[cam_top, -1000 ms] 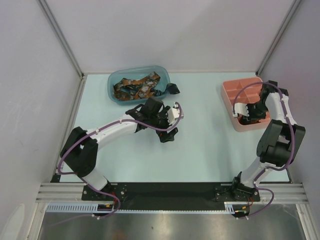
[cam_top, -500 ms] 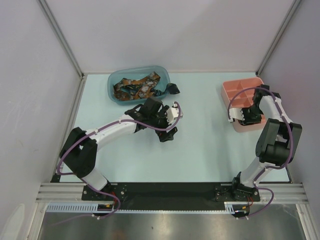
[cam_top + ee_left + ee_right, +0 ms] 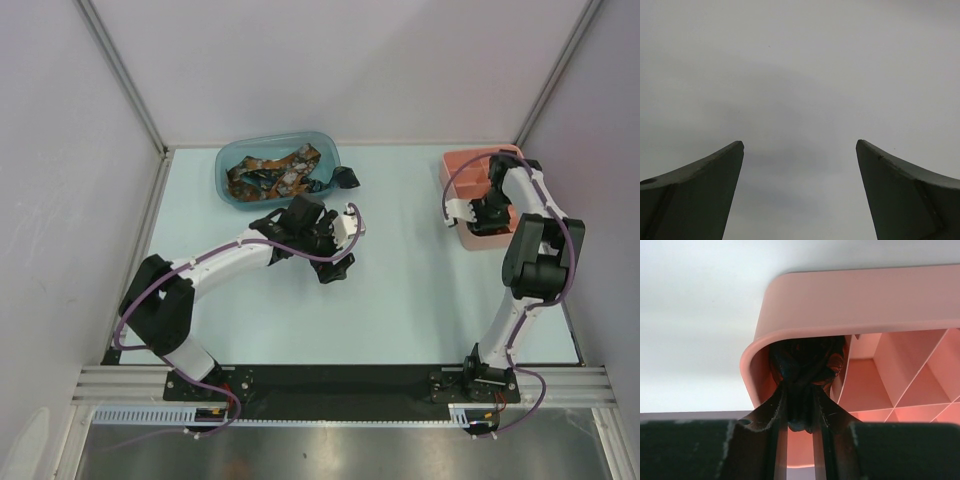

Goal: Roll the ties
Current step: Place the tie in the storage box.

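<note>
A dark rolled tie [image 3: 805, 362] with orange-red blotches sits in the corner compartment of the pink organizer [image 3: 850, 295]. My right gripper [image 3: 800, 387] is shut on it, and a fold of fabric hangs between the narrow jaws. From above, the right gripper [image 3: 487, 215] reaches into the organizer [image 3: 462, 165] at the right rear. Several unrolled ties [image 3: 275, 170] lie heaped in a blue bin [image 3: 225, 185], one dark end [image 3: 345, 178] hanging over its right rim. My left gripper [image 3: 335, 262] hovers mid-table just in front of the bin. In its wrist view the left gripper [image 3: 800, 145] is wide open and holds nothing.
The organizer's other compartments [image 3: 910, 370] show bare pink floors. Pale enclosure walls stand close on the left, back and right. The right arm's purple cable [image 3: 455, 195] loops beside the organizer.
My right gripper has shifted back and left, dragging the organizer along with the rolled tie already in the corner compartment. Its jaws have widened slightly. The left arm has not moved.
</note>
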Action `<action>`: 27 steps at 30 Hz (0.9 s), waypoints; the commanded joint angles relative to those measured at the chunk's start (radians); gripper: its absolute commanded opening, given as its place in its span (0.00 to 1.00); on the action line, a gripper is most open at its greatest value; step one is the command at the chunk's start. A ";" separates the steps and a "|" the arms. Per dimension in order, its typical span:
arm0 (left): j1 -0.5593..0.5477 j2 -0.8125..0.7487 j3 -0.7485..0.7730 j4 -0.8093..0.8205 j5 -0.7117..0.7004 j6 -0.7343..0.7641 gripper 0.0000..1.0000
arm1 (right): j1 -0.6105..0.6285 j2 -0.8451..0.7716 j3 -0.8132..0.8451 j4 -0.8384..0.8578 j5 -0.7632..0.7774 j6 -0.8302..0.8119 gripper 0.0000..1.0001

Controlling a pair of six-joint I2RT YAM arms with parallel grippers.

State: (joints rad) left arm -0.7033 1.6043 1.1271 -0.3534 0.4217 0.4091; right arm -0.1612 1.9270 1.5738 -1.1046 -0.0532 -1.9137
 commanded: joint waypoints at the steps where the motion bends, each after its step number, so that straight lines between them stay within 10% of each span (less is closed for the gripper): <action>1: 0.010 -0.052 0.019 0.008 -0.003 -0.003 1.00 | 0.017 0.052 0.084 -0.029 -0.005 0.091 0.18; 7: 0.010 -0.058 0.020 0.002 -0.001 0.000 0.99 | 0.017 0.032 0.124 -0.058 -0.005 0.090 0.43; 27: 0.022 -0.087 0.017 -0.001 0.008 -0.015 0.99 | 0.000 -0.108 0.282 -0.169 -0.077 0.039 0.70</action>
State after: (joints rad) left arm -0.7013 1.5784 1.1271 -0.3553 0.4210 0.4103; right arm -0.1532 1.8938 1.7676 -1.2160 -0.0853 -1.8679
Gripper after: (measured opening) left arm 0.994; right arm 0.637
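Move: My right hand, low over the near end of the storage box, still pinches the rolled tie; the tie and its near left compartment lie right under the hand, about 3 cm down and 2 cm to the left. The box's near wall is some 3 cm back, and the next row of empty compartments starts beyond, its middle about 6 cm ahead. From my left hand the tie is roughly 35 cm to the right, 9 cm ahead and about 7 cm lower. Still holding the tie, I ease my right hand about 1 cm forward, turning it a few degrees clockwise, then stop and open the fingers to let go. Once they are opening, I lift straight up out of the box, about 6 cm, drifting slightly forward as the fingertips tip outward some 5 degrees and keep spreading. ##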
